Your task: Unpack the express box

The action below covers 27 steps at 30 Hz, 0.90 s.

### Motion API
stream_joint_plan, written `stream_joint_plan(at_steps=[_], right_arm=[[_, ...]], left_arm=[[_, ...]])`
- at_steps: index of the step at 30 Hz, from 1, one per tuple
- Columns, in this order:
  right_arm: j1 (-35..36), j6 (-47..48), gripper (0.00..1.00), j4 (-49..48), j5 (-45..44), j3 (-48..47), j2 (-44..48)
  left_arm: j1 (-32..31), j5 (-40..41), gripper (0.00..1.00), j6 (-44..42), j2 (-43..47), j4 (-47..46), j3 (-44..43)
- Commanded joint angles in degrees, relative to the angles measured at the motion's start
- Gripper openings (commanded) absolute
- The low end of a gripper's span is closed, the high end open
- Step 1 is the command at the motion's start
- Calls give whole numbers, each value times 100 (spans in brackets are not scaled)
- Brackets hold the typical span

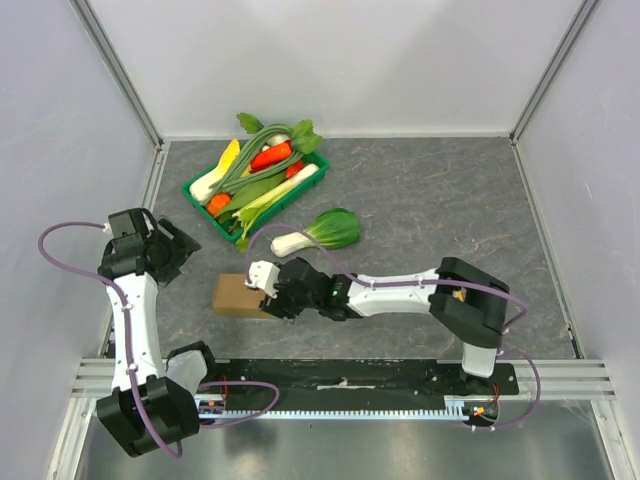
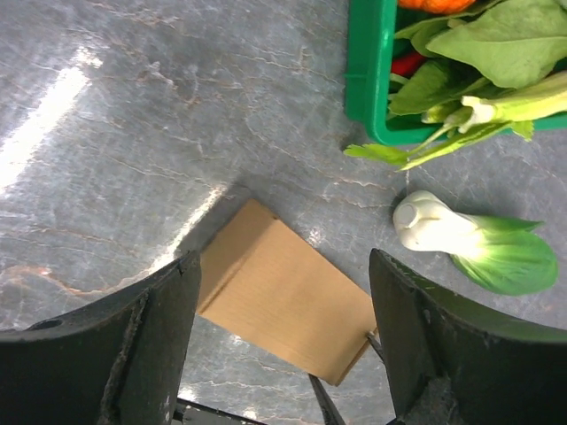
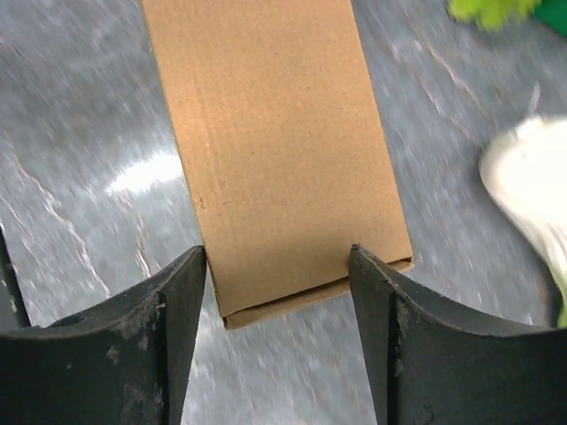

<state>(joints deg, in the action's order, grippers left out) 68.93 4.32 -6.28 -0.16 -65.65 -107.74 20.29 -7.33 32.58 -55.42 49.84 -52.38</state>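
Observation:
The express box (image 1: 234, 296) is a flat brown carton held by my right gripper above the grey table; it also shows in the left wrist view (image 2: 283, 297) and the right wrist view (image 3: 275, 133). My right gripper (image 1: 268, 291) is at the box's right end. Its jaws (image 3: 277, 250) stand apart astride that end: the left fingertip (image 3: 190, 266) is beside one edge and the right fingertip (image 3: 368, 266) overlaps the top corner. The box is held between them. My left gripper (image 1: 176, 250) hovers open to the left of the box with nothing between its fingers (image 2: 283, 255).
A bok choy (image 1: 325, 232) lies loose on the table just behind the box, near my right arm. A green tray (image 1: 190, 186) full of vegetables stands at the back, left of centre. Walls close in the table on three sides.

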Motion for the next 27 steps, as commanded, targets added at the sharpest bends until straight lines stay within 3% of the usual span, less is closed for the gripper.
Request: stream_joint_plan(at_steps=[1,9,12,13,21,27], right_arm=[[-11,-606,70,820,-984,771,752],[-11,-1512,71,1797,-1548,1151,2106],[7,-1452,85,1745,-1478,993,2354],[-2,-1355,95,1727,-1426,818,2354],[-19,252,98,2025,-969,-342,1056],[-107,649,98,2158,-546,-755,352]], left_arm=[[36,-601,81,21,224,-265,44],[27,-1594,74,-147,365,-282,534],[27,-2147,70,-120,374,-405,921],[27,-2263,68,-120,374,-440,1018],[10,-2589,63,161,584,-546,1511],[1,-2536,64,302,567,-563,1599]])
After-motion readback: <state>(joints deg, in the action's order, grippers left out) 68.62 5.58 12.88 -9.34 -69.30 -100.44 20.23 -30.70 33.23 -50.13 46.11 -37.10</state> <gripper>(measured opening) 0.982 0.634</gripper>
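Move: The right fingers already straddle the right-hand end of the cardboard box, whose middle lies about 6 cm to that hand's left, level ahead and some 3 cm lower. From the same hand, the bok choy lies about 15 cm ahead and 11 cm right. From the left hand the box is about 14 cm right, 5 cm back and 13 cm below, while the green basket of vegetables is some 18 cm ahead and 16 cm right. Still on the box's end, the right hand drags the box to the right, travelling about 11 cm and turning clockwise; then its fingers spread wide and let go, and it rises, swings back left some 5 cm over the box and starts to sink. The left hand follows the box, about 8 cm right, then also down and a little back, rolling its left side down and narrowing its open fingers without reaching the box. ##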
